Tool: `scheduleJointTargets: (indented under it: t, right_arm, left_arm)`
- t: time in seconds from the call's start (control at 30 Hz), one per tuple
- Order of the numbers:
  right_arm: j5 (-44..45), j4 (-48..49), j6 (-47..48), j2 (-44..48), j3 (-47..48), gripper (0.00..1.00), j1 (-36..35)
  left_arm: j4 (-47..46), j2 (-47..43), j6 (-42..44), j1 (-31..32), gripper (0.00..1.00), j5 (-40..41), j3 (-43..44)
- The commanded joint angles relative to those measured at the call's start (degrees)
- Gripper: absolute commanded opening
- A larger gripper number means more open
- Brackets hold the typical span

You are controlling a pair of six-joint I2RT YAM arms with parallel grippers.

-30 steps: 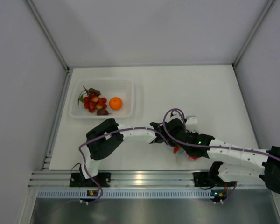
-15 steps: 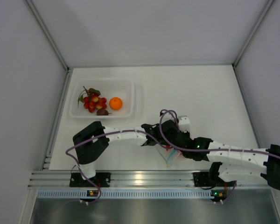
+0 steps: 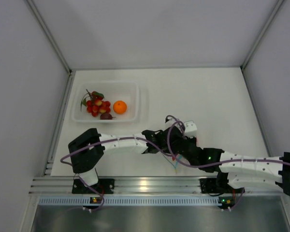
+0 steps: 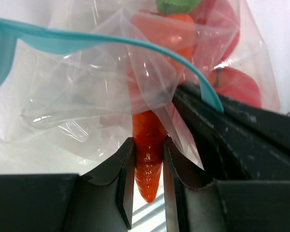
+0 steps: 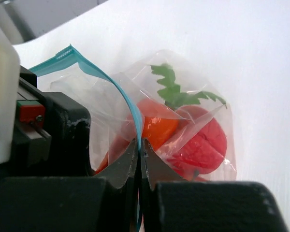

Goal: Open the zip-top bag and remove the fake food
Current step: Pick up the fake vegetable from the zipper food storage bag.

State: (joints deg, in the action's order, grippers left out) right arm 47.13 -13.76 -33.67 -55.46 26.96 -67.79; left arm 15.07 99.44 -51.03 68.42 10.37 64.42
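The zip-top bag (image 3: pixel 176 162) hangs open between the two grippers near the table's front edge. My left gripper (image 4: pixel 149 159) is shut on the pointed tip of the orange carrot (image 4: pixel 146 126), which sticks out of the bag's mouth below the teal zip strip (image 4: pixel 87 41). My right gripper (image 5: pixel 139 147) is shut on the teal zip strip (image 5: pixel 113 89) of the bag (image 5: pixel 111 104). Inside the bag lie the carrot (image 5: pixel 159 129) with its green top (image 5: pixel 176 92) and a red round fruit (image 5: pixel 205 142). From above, the left gripper (image 3: pixel 168 148) and right gripper (image 3: pixel 181 147) meet over the bag.
A clear rigid tray (image 3: pixel 138 104) at the back left holds a red berry cluster (image 3: pixel 94 104), an orange (image 3: pixel 119 107) and a small dark piece (image 3: pixel 106 116). Grey walls close in the table on three sides. A metal rail (image 3: pixel 145 183) runs along the near edge.
Both grippers and the bag have shifted left and up. The left arm's elbow has swung left. The bag now hangs below the grippers.
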Motion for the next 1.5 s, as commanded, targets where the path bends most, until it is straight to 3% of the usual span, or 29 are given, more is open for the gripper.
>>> scheduleJointTargets:
  t: [0.0, 0.43, 0.7, 1.03, 1.47]
  right_arm:
    - [3.75, 12.96, 6.95, 3.43, -0.5, 0.0, -0.41]
    - [2.44, 9.63, 10.9, 5.01, 0.46, 0.0, 3.28]
    - [1.73, 8.4, 14.25, 1.41, 2.22, 0.0, 3.28]
    - [4.46, 3.3, 8.8, -2.89, 7.22, 0.0, 5.2]
    - [2.7, -3.29, 3.62, -12.3, 13.38, 0.0, 9.78]
  left_arm:
    - [-1.1, -3.72, -0.48, -1.36, 0.0, -8.07, -0.71]
    - [0.48, -7.5, 3.65, -2.51, 0.0, -9.67, -4.04]
    - [1.28, -11.18, 2.86, -3.21, 0.0, -4.67, -9.04]
    - [1.19, -17.61, 2.77, -2.95, 0.0, -6.86, -13.79]
    - [-0.3, -29.64, 0.84, -1.63, 0.0, -2.9, -22.4]
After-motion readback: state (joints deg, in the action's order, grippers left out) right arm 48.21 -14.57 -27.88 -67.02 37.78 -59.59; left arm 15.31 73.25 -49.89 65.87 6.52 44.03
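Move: The left hand already grips the narrow end of the carrot; the carrot's middle lies about 5 cm ahead, 3 cm to the right and slightly below. From this hand the white tray is roughly 24 cm ahead and 35 cm to the left, and the red tomato in the bag about 8 cm ahead and 8 cm right. The right hand pinches the bag's rim, with the carrot's middle some 3 cm ahead, 2 cm left and 5 cm below. Leftward about 9 cm goes the left hand, keeping its grip on the carrot's narrow end and tugging it away from the right hand: it lifts a little, dips again, then pulls on left and up, easing back some 3 cm. The right hand keeps its pinch on the blue rim and rises first, then works forward, about 5 cm in all, with little turning of either wrist. ##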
